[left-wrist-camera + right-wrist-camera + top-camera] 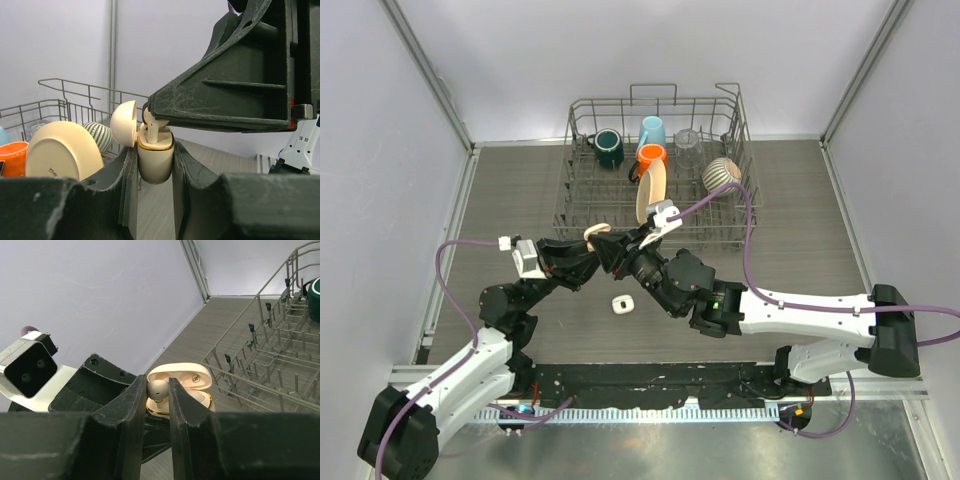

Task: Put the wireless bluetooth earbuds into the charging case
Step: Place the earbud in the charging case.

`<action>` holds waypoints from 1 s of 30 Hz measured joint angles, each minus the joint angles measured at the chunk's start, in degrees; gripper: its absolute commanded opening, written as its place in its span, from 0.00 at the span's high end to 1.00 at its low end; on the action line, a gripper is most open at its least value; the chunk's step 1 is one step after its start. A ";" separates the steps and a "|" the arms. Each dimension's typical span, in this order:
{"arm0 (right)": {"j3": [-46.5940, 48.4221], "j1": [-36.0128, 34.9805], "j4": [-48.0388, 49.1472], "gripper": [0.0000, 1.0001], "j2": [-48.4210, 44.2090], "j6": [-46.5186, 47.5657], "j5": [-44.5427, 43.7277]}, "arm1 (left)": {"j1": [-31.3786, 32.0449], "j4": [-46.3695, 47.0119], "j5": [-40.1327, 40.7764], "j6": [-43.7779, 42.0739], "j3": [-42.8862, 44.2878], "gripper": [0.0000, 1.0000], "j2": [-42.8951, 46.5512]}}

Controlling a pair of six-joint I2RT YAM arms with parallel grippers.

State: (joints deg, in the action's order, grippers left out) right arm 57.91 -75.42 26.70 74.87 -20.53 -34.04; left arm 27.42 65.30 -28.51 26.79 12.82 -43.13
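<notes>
The cream charging case [155, 159] with a gold rim is held upright above the table, my left gripper [155, 167] shut on its body. Its lid [124, 123] stands open to the left. My right gripper [158, 396] is shut on a white earbud [158, 388], whose stem [152, 129] reaches down into the open case [186, 383]. In the top view the left gripper [588, 250] and right gripper [623, 247] meet at the case [596, 234] just in front of the rack. A small white rounded piece [623, 304] with a dark spot lies on the table below them.
A wire dish rack [582, 205] stands at the back. It holds a dark green mug [609, 148], a light blue mug [652, 130], an orange mug [651, 155], a beige plate [651, 192], a glass [687, 140] and a striped bowl [721, 174]. Walls close both sides.
</notes>
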 measured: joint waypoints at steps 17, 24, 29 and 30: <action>0.90 -0.50 -2.82 0.54 -0.02 -0.61 -0.94 | -0.07 -1.11 0.42 -0.11 0.00 1.00 0.02; 2.43 -0.72 -4.98 0.43 -0.02 -1.07 -0.39 | -0.07 -0.94 0.39 -0.04 0.00 1.00 0.02; 3.23 -0.94 -6.38 0.36 -0.94 -1.05 0.33 | -0.07 -0.79 0.42 0.02 0.00 1.00 0.02; 3.39 -0.92 -6.78 0.35 -1.42 -0.98 0.26 | -0.07 -0.68 0.39 0.04 0.00 1.00 0.02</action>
State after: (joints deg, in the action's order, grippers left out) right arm 61.30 -76.34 19.92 73.45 -21.52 -33.78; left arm 27.35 64.62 -28.12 26.83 12.82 -43.11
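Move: The right hand holds the earbud right at the open charging case, whose middle lies about 2 cm ahead, 1 cm to its left and 2 cm below. The left hand keeps the case in its fingertips, about 1 cm ahead, 1 cm right and 1 cm above its hand point. From the right hand, the cream plate stands roughly 15 cm ahead, 11 cm right and 12 cm lower; the white box lies some 6 cm back, 4 cm right and 20 cm below. Right hand lowers the earbud slightly into the held case, lets go, then rises about 2 cm, drawing back. ##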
